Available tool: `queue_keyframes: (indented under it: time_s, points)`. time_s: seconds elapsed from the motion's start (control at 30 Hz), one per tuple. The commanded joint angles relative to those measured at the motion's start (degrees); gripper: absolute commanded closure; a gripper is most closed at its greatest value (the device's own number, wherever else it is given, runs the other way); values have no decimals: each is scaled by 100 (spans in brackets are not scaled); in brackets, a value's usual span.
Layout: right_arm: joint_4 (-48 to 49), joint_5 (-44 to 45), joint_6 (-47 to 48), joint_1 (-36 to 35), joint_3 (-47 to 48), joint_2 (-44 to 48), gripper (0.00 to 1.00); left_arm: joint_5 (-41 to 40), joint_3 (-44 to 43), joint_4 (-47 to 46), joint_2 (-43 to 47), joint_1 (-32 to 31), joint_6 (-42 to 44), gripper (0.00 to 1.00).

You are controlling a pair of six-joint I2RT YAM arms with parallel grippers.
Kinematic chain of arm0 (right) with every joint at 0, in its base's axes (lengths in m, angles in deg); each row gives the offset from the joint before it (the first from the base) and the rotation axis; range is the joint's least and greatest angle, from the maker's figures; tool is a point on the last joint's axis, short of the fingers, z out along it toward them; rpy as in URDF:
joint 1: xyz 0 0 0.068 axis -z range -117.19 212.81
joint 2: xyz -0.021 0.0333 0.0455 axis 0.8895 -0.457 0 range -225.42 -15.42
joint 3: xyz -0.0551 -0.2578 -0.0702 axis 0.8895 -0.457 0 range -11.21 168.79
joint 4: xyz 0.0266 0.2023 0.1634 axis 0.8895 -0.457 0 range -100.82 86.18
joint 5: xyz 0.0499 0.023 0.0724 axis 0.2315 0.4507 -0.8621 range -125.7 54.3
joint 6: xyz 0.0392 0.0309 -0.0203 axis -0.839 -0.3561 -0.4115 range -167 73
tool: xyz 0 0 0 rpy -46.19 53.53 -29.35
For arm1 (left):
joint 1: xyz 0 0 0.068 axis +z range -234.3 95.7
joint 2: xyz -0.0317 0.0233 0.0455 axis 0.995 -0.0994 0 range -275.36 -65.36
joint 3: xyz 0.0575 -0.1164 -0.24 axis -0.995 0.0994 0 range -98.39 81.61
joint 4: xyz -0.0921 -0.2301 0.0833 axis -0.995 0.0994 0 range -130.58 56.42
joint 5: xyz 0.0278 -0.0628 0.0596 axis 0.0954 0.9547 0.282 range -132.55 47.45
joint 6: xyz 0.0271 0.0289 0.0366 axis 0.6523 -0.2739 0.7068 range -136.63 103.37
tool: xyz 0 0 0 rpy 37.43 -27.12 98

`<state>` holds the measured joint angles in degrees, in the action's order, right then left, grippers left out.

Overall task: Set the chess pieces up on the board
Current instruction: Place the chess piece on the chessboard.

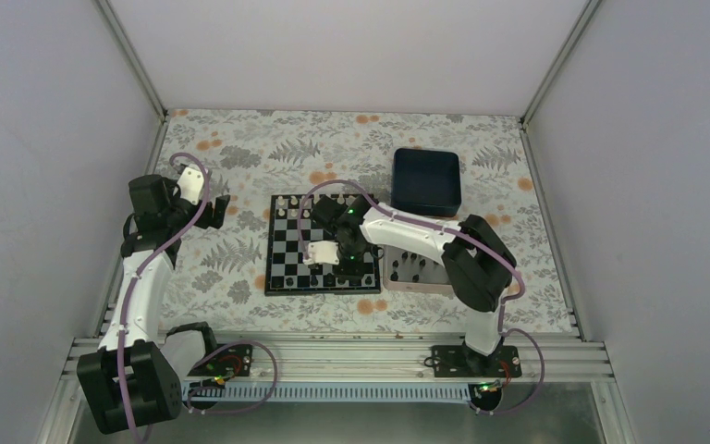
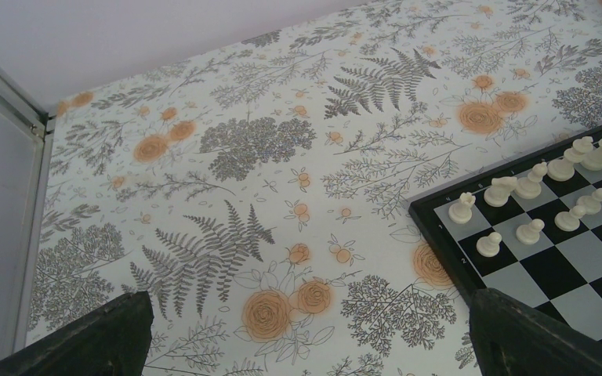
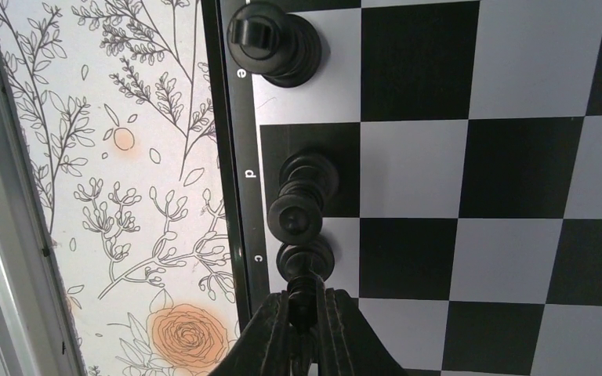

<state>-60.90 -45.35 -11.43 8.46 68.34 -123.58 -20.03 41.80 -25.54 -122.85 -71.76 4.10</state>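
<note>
The board (image 1: 288, 248) lies mid-table with white pieces along its far rows. My right gripper (image 1: 349, 274) hangs over its near edge. In the right wrist view my right gripper (image 3: 302, 296) is shut on the top of a black chess piece (image 3: 306, 260), whose base is over the edge square marked c. I cannot tell if the base touches the board (image 3: 517, 70). Two more black pieces stand at d (image 3: 307, 176) and e (image 3: 270, 43). My left gripper (image 1: 214, 208) is open and empty left of the board, and it also shows in the left wrist view (image 2: 306, 345).
A silver tray (image 1: 390, 274) with several black pieces sits right of the board. A dark blue tray (image 1: 426, 181) sits behind it. White pieces (image 2: 517, 196) fill the board corner (image 2: 431, 215) near my left gripper. White walls enclose the floral tablecloth (image 1: 231, 148).
</note>
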Motion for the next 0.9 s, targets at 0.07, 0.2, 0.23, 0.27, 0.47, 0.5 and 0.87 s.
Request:
queue_keyframes:
  time_s: [0.07,0.2,0.23,0.27,0.47,0.5,0.87]
  points:
    - [20,32,31,-53,-65,-167,90,25,34,-154,-11,29,-12,0]
    - [29,68,22,-50,-55,-150,87,24,34,-161,-14,30,-13,0]
    - [60,115,9,-50,-56,-116,82,16,35,-165,-11,30,-16,0]
    - [96,151,-15,-47,-57,-75,78,16,37,-161,-14,30,-16,0]
    - [-51,240,4,250,128,410,58,0,41,-168,-16,30,-8,0]
    - [-110,232,7,373,216,547,55,0,43,-169,-16,23,-8,0]
    - [-83,514,302,2359,-579,2206,49,30,15,-177,-15,30,-25,0]
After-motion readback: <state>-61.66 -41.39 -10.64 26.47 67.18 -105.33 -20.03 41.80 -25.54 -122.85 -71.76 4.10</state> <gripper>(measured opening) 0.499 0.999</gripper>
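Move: The right hand still pinches the black chess piece's head, with its square, marked c, straight below by about 3 cm. On the same row, the next black pieces stand about 3 cm to the left and 3 cm to the right; the tray's middle is some 17 cm right and 5 cm ahead. That square lies about 27 cm right of the left hand, 15 cm back and 17 cm lower. The right fingers half open, release the piece, then the hand rises about 10 cm forward-right towards the tray. ##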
